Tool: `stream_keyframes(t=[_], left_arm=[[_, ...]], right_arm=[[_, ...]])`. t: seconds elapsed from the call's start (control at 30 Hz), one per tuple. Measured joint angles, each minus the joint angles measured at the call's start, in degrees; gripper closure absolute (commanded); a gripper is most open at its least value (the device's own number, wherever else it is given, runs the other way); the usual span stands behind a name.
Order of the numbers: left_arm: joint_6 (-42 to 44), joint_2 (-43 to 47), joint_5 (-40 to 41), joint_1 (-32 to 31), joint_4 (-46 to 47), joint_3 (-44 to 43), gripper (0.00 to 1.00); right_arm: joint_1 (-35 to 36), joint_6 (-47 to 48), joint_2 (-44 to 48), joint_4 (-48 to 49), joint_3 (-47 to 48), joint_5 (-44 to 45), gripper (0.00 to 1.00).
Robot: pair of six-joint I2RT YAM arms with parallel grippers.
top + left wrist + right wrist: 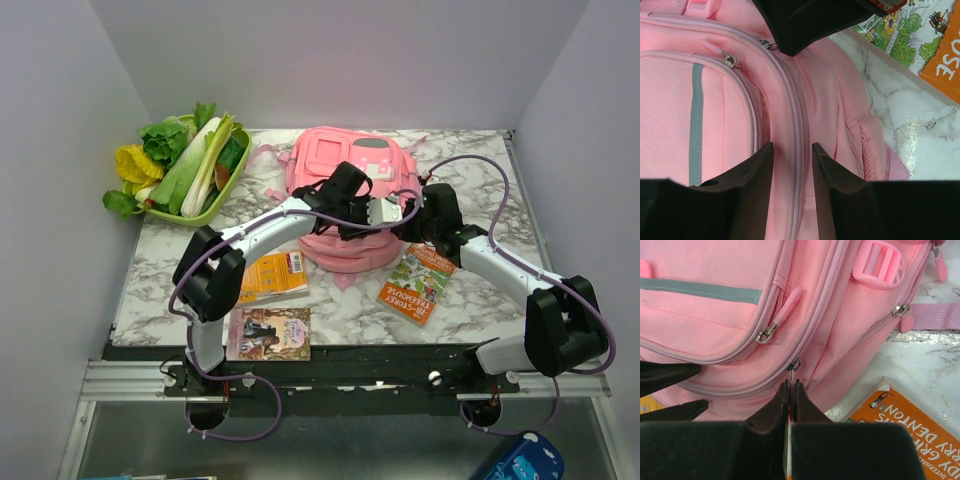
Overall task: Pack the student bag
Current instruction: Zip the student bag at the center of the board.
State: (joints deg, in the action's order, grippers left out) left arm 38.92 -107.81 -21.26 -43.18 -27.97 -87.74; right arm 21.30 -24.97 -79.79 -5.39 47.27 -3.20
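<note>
The pink student bag (340, 165) lies at the middle back of the table. My left gripper (792, 145) is open, its jaws straddling the bag's main zipper track (801, 115) with only fabric between them. My right gripper (790, 382) is shut on the thin pull tab hanging from that zipper's metal slider (796, 364) at the bag's (715, 270) near side. Both grippers meet over the bag's front edge in the top view, left gripper (358, 210) and right gripper (400, 212). The left fingers (670, 374) show at the left edge of the right wrist view.
A green basket (215, 205) of vegetables stands at the back left. An orange book (272, 275) and a brown book (268, 333) lie front left. A colourful book (418, 283) lies just right of the bag, also seen as the book (900, 430) beside my right gripper.
</note>
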Motion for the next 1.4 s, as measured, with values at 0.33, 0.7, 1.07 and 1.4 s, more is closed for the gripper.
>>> stream_keyframes(t=[0.33,0.7,1.07,1.4], left_arm=[[0.0,-3.2,3.7,-1.6,2.2,0.0,1.00],[1.0,-1.1,7.0,-1.8,3.2,2.5,1.00],[7.8,10.9,4.9,1.3,-6.1,6.8,1.00],[9.1,11.4,3.0,1.9,-9.4,7.5,1.00]], right_arm=[[0.0,0.0,0.1,0.1,0.0,-1.5,0.99],[0.0,0.7,0.1,0.1,0.2,-1.5,0.99],[-0.4,3.5,-3.0,0.2,4.9,-1.4,0.99],[-0.6,5.0,-4.7,0.0,5.8,1.3,0.36]])
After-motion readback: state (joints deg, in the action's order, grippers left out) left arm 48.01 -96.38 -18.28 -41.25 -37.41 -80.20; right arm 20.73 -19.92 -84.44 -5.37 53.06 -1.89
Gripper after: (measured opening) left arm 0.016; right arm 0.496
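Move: The zipper seam for the left gripper lies roughly 3 cm below its half-open fingers, about 1 cm ahead and 1 cm to the right. The zipper pull already held by the right gripper is some 8 cm right and 3 cm ahead of the left hand; the yellow book is about 18 cm left and 7 cm back, on the table. From the right hand, the side buckle lies about 9 cm ahead and 3 cm right, and the treehouse book 8 cm back, 5 cm right. Lower the left gripper about 3 cm and pinch the zipper seam shut between the fingers, then haul it left some 7 cm, rising and easing back towards the robot. Keep the right gripper on the zipper pull, nearly still at first, then lift slightly and go forward about 3 cm towards the side buckle before opening to let go of the pull. ##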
